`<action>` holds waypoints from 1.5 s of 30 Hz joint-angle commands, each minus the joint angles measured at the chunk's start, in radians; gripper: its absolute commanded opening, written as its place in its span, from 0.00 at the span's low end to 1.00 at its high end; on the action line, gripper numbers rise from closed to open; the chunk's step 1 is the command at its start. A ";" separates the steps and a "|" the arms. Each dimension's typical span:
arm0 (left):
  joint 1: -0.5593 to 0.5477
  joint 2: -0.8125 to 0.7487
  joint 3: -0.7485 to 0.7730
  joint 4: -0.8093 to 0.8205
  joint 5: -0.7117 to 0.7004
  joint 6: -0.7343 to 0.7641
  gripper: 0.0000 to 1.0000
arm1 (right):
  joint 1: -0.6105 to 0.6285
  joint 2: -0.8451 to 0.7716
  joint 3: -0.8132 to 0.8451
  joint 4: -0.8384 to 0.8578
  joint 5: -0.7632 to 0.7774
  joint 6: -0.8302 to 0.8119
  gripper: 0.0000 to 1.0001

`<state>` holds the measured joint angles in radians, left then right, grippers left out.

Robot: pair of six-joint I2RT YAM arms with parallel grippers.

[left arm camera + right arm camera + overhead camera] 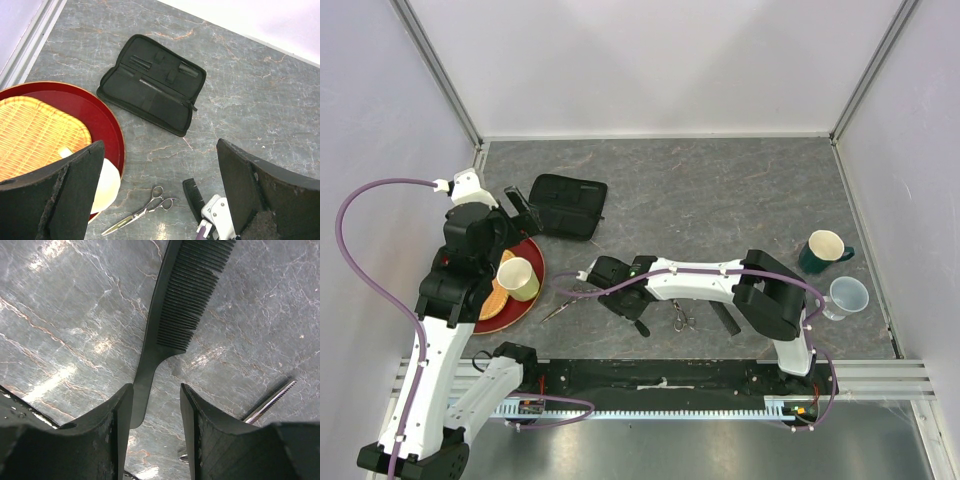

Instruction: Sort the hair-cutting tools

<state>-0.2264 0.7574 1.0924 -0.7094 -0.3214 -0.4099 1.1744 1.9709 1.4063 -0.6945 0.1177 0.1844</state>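
A black comb (185,305) with a tapered handle lies flat on the grey table. Its handle runs down between my right gripper's (156,387) fingers, close to the left finger (117,415). The jaws stand apart with a gap on the comb's right side. My right gripper (590,272) is stretched out to the left. One pair of silver scissors (140,212) lies just beside this comb (194,196), near the tray. A second pair of scissors (682,318) and a straight black comb (725,316) lie under the right arm. My left gripper (160,150) hangs wide open and empty above the tray's edge.
A red round tray (528,300) holds a bamboo mat (35,130) and a pale yellow cup (518,278). An open black zip case (152,82) lies behind it. A green mug (825,250) and a clear plastic cup (848,296) stand at the right.
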 commanded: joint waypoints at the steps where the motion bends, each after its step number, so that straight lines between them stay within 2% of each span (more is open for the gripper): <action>1: 0.004 -0.010 -0.005 0.024 -0.018 -0.026 1.00 | 0.008 -0.037 0.037 -0.005 0.004 0.032 0.51; 17: 0.004 -0.015 -0.005 0.024 -0.025 -0.023 1.00 | 0.013 0.074 0.036 -0.068 -0.053 0.061 0.47; 20: 0.004 -0.017 -0.005 0.024 -0.027 -0.023 1.00 | 0.011 0.088 0.039 -0.074 -0.046 0.061 0.42; 24: 0.002 -0.017 -0.006 0.024 -0.027 -0.021 1.00 | 0.011 0.105 0.040 -0.080 -0.038 0.059 0.21; 28: 0.002 -0.018 -0.006 0.022 -0.028 -0.021 1.00 | 0.011 0.109 0.040 -0.086 -0.018 0.056 0.09; 33: 0.002 -0.018 -0.006 0.024 -0.027 -0.021 1.00 | 0.013 0.091 0.048 -0.092 0.022 0.058 0.05; 45: 0.002 -0.017 -0.008 0.024 -0.022 -0.023 1.00 | -0.016 -0.016 0.039 -0.108 0.137 0.086 0.03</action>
<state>-0.2264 0.7471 1.0889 -0.7094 -0.3222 -0.4099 1.1812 2.0163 1.4536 -0.7807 0.1726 0.2550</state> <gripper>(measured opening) 0.994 0.045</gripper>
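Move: Just behind the half-open right fingers lies the handle of the comb, some 2 cm back, level sideways and about 2 cm below, its toothed part running forward and left. The thinning scissors lie about 10 cm to the right hand's right and 2 cm ahead; the other scissors some 16 cm to its left and 3 cm ahead. From the left hand the handle is roughly 11 cm back, 18 cm right and 29 cm down. Easing back about 1.5 cm and down 1 cm onto the comb's handle, the right hand closes its half-open fingers nearly shut to pinch the handle from both sides, and holds there briefly. It then jerks forward about 1.5 cm, drifting 1 cm right and rising slightly, while the fingers shut almost fully, their tips ending right at the handle. ##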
